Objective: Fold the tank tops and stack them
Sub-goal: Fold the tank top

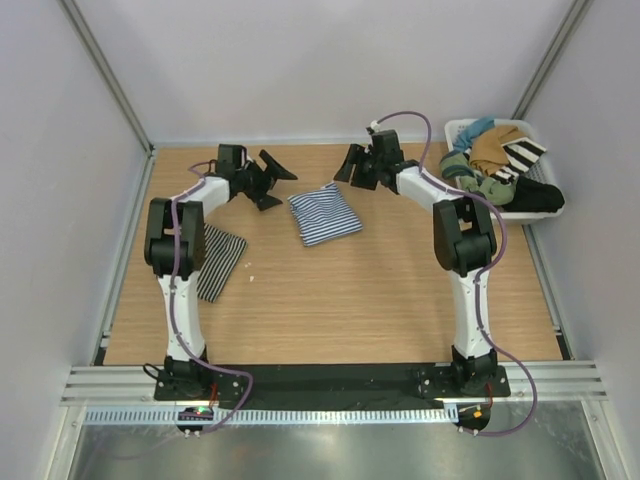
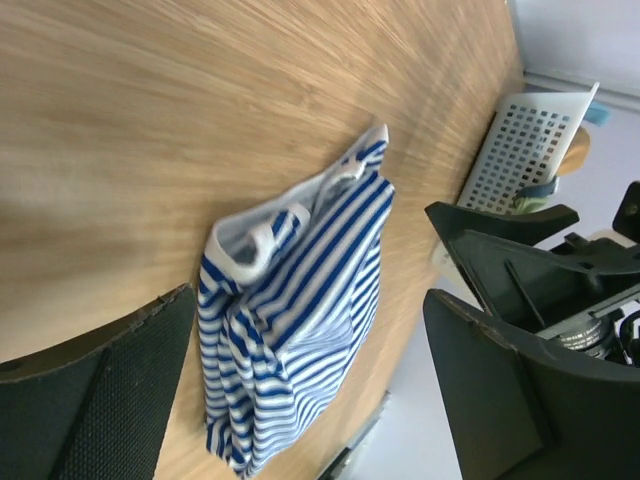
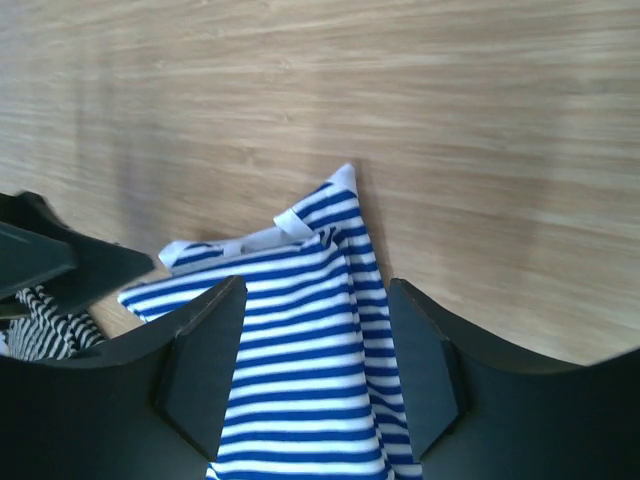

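The blue-and-white tank top (image 1: 325, 213) lies folded into a rough square on the table's far middle, its white-trimmed neckline showing in the left wrist view (image 2: 300, 300) and the right wrist view (image 3: 300, 390). My left gripper (image 1: 272, 183) hangs just left of it, open, with nothing between its fingers (image 2: 110, 400). From the far right edge of the top, my right gripper (image 1: 352, 165) hovers open and empty, its jaws astride the cloth (image 3: 315, 370) without touching. The fine black-and-white tank top (image 1: 218, 260) lies flat at the left, partly hidden under my left arm.
A white basket (image 1: 457, 131) at the back right corner holds tan, green, teal, black and bold-striped clothes. The same basket (image 2: 520, 150) appears in the left wrist view beyond the right gripper (image 2: 540, 270). Walls close the table on three sides.
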You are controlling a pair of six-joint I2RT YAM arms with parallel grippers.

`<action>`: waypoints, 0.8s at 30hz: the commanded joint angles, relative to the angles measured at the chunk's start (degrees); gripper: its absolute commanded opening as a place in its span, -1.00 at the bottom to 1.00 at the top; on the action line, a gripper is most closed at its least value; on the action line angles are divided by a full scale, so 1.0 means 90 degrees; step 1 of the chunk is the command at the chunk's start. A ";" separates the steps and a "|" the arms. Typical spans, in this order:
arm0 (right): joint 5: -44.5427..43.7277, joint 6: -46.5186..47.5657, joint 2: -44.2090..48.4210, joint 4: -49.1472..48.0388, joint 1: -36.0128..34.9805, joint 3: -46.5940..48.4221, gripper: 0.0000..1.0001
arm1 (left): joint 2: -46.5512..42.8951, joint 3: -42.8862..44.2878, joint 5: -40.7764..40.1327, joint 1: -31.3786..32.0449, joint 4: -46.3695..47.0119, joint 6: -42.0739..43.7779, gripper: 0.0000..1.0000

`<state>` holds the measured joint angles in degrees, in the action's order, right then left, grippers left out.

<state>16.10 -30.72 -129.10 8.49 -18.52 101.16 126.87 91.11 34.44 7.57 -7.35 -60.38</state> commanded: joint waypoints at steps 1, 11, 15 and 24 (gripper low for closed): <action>-0.0002 0.0659 0.0750 0.0159 -0.0022 -0.0272 0.28 | -0.1009 -0.0191 -0.0622 0.0261 -0.0792 0.1003 0.84; 0.0379 0.0777 0.0624 0.1175 -0.0207 -0.0937 0.25 | -0.2406 -0.1538 -0.1609 0.0740 -0.1028 0.1377 0.52; 0.0807 0.0689 0.0866 0.0825 -0.0256 -0.1609 -0.14 | -0.2894 -0.1910 -0.1600 0.0867 -0.1058 0.1416 0.47; 0.0868 0.0523 0.2506 0.0287 -0.0558 -0.4087 -0.84 | -0.4230 -0.2867 -0.1980 0.1472 -0.1516 0.1640 0.35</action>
<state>22.83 -26.04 -113.16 12.08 -21.69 70.54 94.76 67.57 18.65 18.61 -19.27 -47.48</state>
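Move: Both hands are open, some 7 cm above the table near the far end of the blue-striped tank top. From the right hand, its middle lies about 9 cm back and 5 cm to the left; from the left hand, some 6 cm back and 9 cm to the right. The folded black-striped top lies about 19 cm back and 15 cm to the left of the left hand. Right hand comes back about 16 cm, sinking, and pinches the tank top's right edge; left draws back too. ##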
